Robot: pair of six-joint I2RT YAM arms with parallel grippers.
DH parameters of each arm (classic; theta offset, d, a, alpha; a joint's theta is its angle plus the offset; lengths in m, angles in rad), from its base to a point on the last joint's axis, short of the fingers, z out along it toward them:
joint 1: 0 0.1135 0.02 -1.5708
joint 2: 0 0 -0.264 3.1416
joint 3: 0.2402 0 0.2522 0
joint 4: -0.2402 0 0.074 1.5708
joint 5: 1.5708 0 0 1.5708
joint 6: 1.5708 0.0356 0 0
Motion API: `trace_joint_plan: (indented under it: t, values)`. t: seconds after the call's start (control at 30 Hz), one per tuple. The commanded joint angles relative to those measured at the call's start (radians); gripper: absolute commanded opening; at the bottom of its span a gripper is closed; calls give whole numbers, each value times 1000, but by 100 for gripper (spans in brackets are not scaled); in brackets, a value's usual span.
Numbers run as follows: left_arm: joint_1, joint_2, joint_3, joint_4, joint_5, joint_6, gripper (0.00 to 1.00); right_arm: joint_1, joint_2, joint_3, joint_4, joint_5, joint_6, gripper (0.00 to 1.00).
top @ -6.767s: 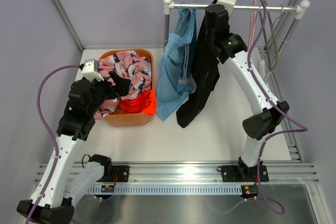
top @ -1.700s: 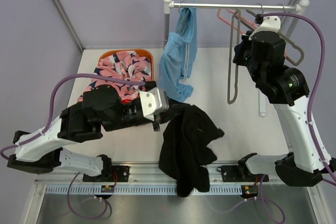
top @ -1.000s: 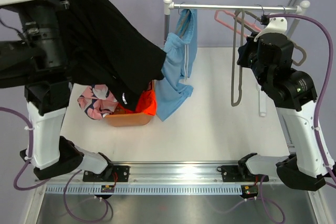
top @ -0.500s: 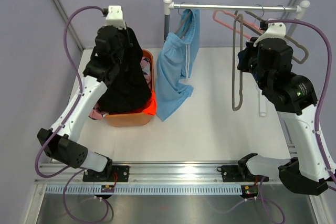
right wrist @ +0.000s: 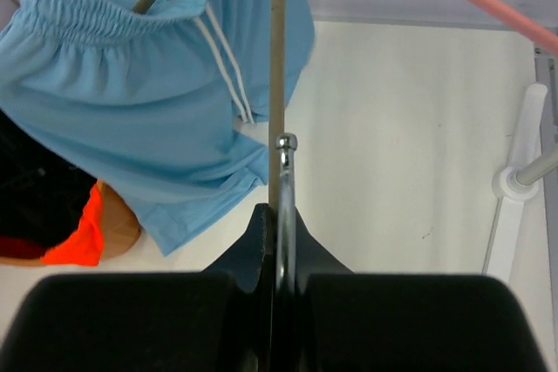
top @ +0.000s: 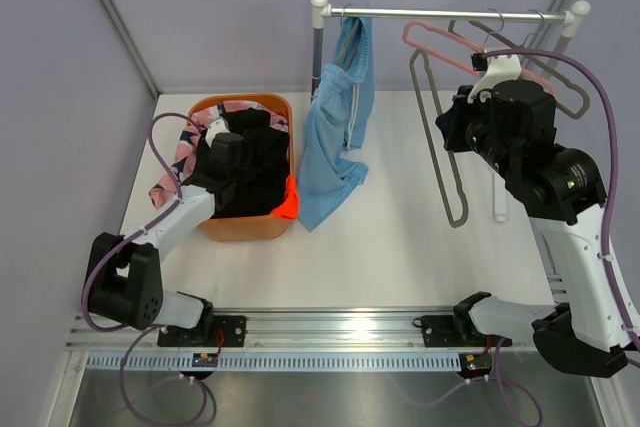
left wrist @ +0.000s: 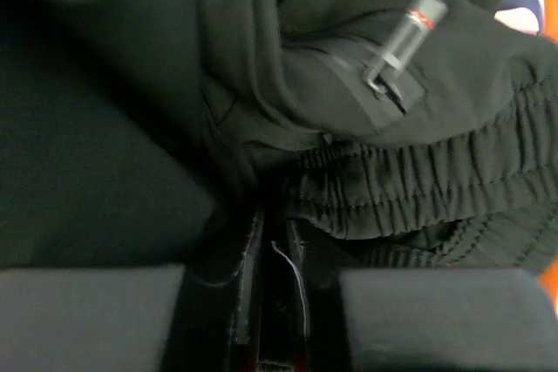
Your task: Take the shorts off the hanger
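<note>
The black shorts [top: 255,162] lie bunched in the orange basket [top: 245,229], on top of the orange shorts [top: 288,202] and the pink patterned shorts [top: 178,162]. My left gripper [top: 228,152] is down in the basket. Its jaws [left wrist: 275,233] stand a narrow slit apart against the black shorts [left wrist: 349,67], and whether fabric is pinched is unclear. The light blue shorts [top: 335,137] hang from a hanger on the rail [top: 450,15]. My right gripper [top: 465,112] is shut on the chrome hook [right wrist: 283,180] of a bare grey hanger [right wrist: 277,41], to the right of the blue shorts [right wrist: 131,102].
A pink hanger [top: 440,42] and another grey hanger [top: 560,97] hang bare on the rail. The rack's white post [top: 318,47] stands to the right of the basket, and its right foot [right wrist: 523,180] rests on the table by my right arm. Purple walls close in at the back and left.
My left arm has come down from above the basket into it, and the black shorts now lie inside. My right gripper has carried the grey hanger away from the rail, towards the front.
</note>
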Motion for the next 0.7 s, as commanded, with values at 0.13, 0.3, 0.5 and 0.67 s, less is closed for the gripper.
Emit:
trace_joint_plan:
  t: [0.13, 0.3, 0.5, 0.67]
  values:
    - [0, -172, 34, 120, 123, -87, 45, 8, -44, -27, 2, -130, -79, 0]
    - [1, -277, 148, 9, 128, 0, 81, 5, -50, -53, -9, -230, -100, 0]
    - [0, -361, 260, -92, 174, 122, 99, 7, -56, -64, -35, -374, -131, 0]
    - [0, -429, 298, -131, 212, 177, 99, 5, -75, -70, -49, -428, -149, 0]
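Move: The left fingers are still in the black shorts, whose middle lies about 4 cm below and 2 cm back from them. In the same basket, pink patterned shorts lie some 12 cm to the left and 3 cm ahead, orange shorts 10 cm right and 10 cm back. From the right hand, holding an empty grey hanger by its hook, the hanging blue shorts are about 22 cm left, 8 cm ahead and 10 cm lower; a pink hanger is 8 cm ahead, 4 cm right, 20 cm above. Letting go of the black shorts, the left fingers spread fully as the hand climbs about 24 cm out of the basket, easing back a little late on and tipping its fingers up some 30 degrees. The right hand keeps its grip on the grey hanger and draws left and back, sinking slightly, while turning about 20 degrees counter-clockwise, so the hanger swings towards the blue shorts. ##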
